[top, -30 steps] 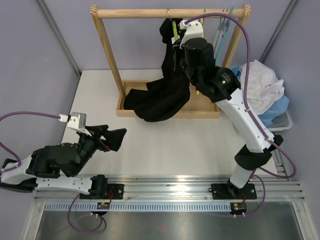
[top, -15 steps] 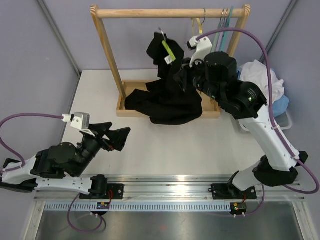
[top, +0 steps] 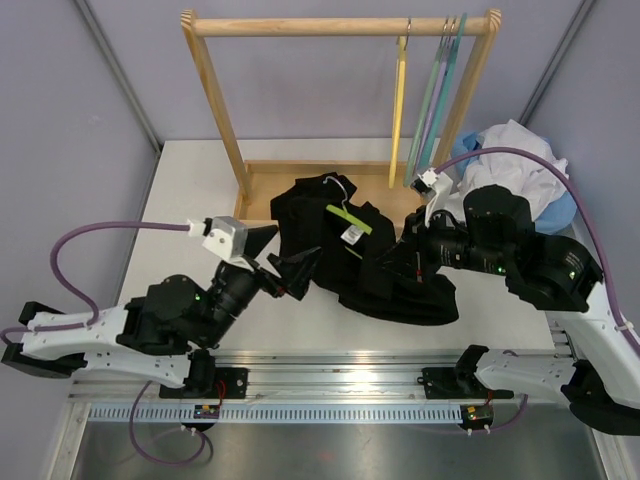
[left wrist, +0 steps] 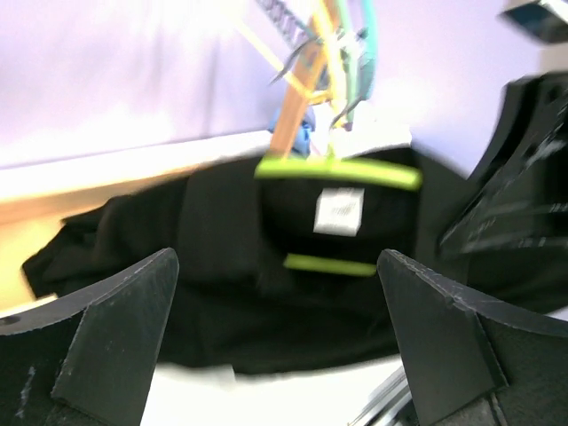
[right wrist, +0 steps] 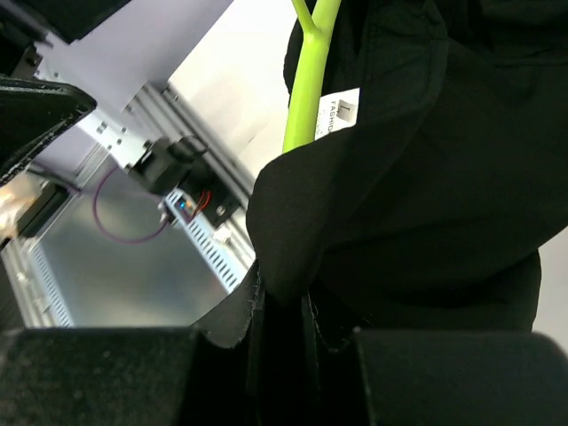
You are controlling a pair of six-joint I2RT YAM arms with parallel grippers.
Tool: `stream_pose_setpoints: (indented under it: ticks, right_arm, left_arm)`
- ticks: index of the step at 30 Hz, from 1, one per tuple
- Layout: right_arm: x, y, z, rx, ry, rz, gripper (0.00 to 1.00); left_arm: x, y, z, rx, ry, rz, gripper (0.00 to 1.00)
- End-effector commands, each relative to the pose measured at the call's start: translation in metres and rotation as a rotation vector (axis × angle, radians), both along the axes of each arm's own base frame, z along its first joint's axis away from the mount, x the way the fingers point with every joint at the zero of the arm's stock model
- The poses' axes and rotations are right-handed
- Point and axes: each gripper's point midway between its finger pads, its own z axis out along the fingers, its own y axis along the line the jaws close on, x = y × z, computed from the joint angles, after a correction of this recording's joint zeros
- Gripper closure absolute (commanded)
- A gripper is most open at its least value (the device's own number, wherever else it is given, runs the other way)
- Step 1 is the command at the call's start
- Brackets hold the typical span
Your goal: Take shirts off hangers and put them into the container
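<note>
The black shirt [top: 385, 270] hangs from my right gripper above the table in front of the rack, with the lime green hanger [top: 348, 219] still in its neck. My right gripper [top: 408, 252] is shut on a fold of the black shirt [right wrist: 417, 177], beside the lime hanger [right wrist: 306, 80]. My left gripper [top: 288, 266] stands wide open just left of the shirt, facing it; its view shows the shirt [left wrist: 222, 275] and the hanger [left wrist: 337, 170] beyond the open left gripper [left wrist: 282, 342]. The white shirt [top: 520, 165] is heaped at the far right. The container is hidden.
The wooden rack [top: 340, 25] stands at the back with a yellow hanger [top: 400, 90], a pale green hanger [top: 428, 100] and a teal hanger [top: 457, 55] at its right end. A light blue garment [top: 562, 208] lies under the white shirt. The rail [top: 340, 375] runs along the near edge.
My right gripper has pulled the black shirt and its lime hanger off the rack and down over the table, still holding them up. My left arm has swung right toward the shirt, still open.
</note>
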Motion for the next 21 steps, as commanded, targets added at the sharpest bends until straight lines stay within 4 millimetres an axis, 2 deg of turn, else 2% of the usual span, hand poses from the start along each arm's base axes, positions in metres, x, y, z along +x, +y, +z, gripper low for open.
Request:
stream_pose_setpoints:
  ticks: [1,2,4,6,7,11,17,19,21]
  right_arm:
    - [-0.017,0.021,0.013,0.121,0.035,0.108,1.0]
    - [-0.019,0.023,0.015,0.136,0.034,0.121,1.0]
    - [-0.02,0.024,0.013,0.141,0.038,0.125,1.0]
    - [-0.022,0.024,0.017,0.164,0.031,0.132,1.0]
    - [-0.024,0.025,0.018,0.167,0.034,0.139,1.0]
    - [-0.026,0.024,0.021,0.182,0.031,0.142,1.0]
    - [-0.032,0.02,0.032,0.215,0.006,0.157,1.0]
    - [-0.031,0.021,0.031,0.213,0.008,0.157,1.0]
    - [-0.031,0.022,0.03,0.213,0.008,0.157,1.0]
  left_arm:
    - [-0.002,-0.019,0.047,-0.135,-0.088,-0.022,0.01]
    - [-0.002,-0.029,0.042,-0.112,-0.107,-0.022,0.01]
    - [0.0,-0.036,0.051,-0.157,-0.131,-0.018,0.02]
    - [-0.002,-0.054,0.052,-0.191,-0.123,-0.079,0.05]
    - [0.008,-0.054,0.053,-0.199,-0.117,-0.069,0.08]
    - [0.022,-0.068,0.047,-0.215,-0.086,-0.09,0.11]
    - [0.045,-0.079,0.028,-0.24,-0.025,-0.092,0.15]
    - [0.051,-0.086,0.026,-0.252,-0.015,-0.098,0.18]
    - [0.052,-0.093,0.025,-0.256,-0.009,-0.114,0.28]
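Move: About 7 cm ahead of the open left hand, 9 cm to its right and nearly level is the neck of the green hanger, still inside the black shirt. The same hanger lies about 8 cm ahead and 6 cm left of the right hand, which already pinches the shirt. From the left hand, the wooden tray is some 16 cm ahead, 7 cm right and 16 cm below; the empty yellow hanger is about 12 cm ahead, 16 cm right and 15 cm above. Sweeping to its right first, then forward as well, the left hand goes about 8 cm right and 6 cm out at nearly constant height, bringing its fingers around the neck of the green hanger. They begin to close late on, by about a quarter, while the wrist rolls slightly. The right hand keeps its pinch on the shirt and eases back about 2 cm. ##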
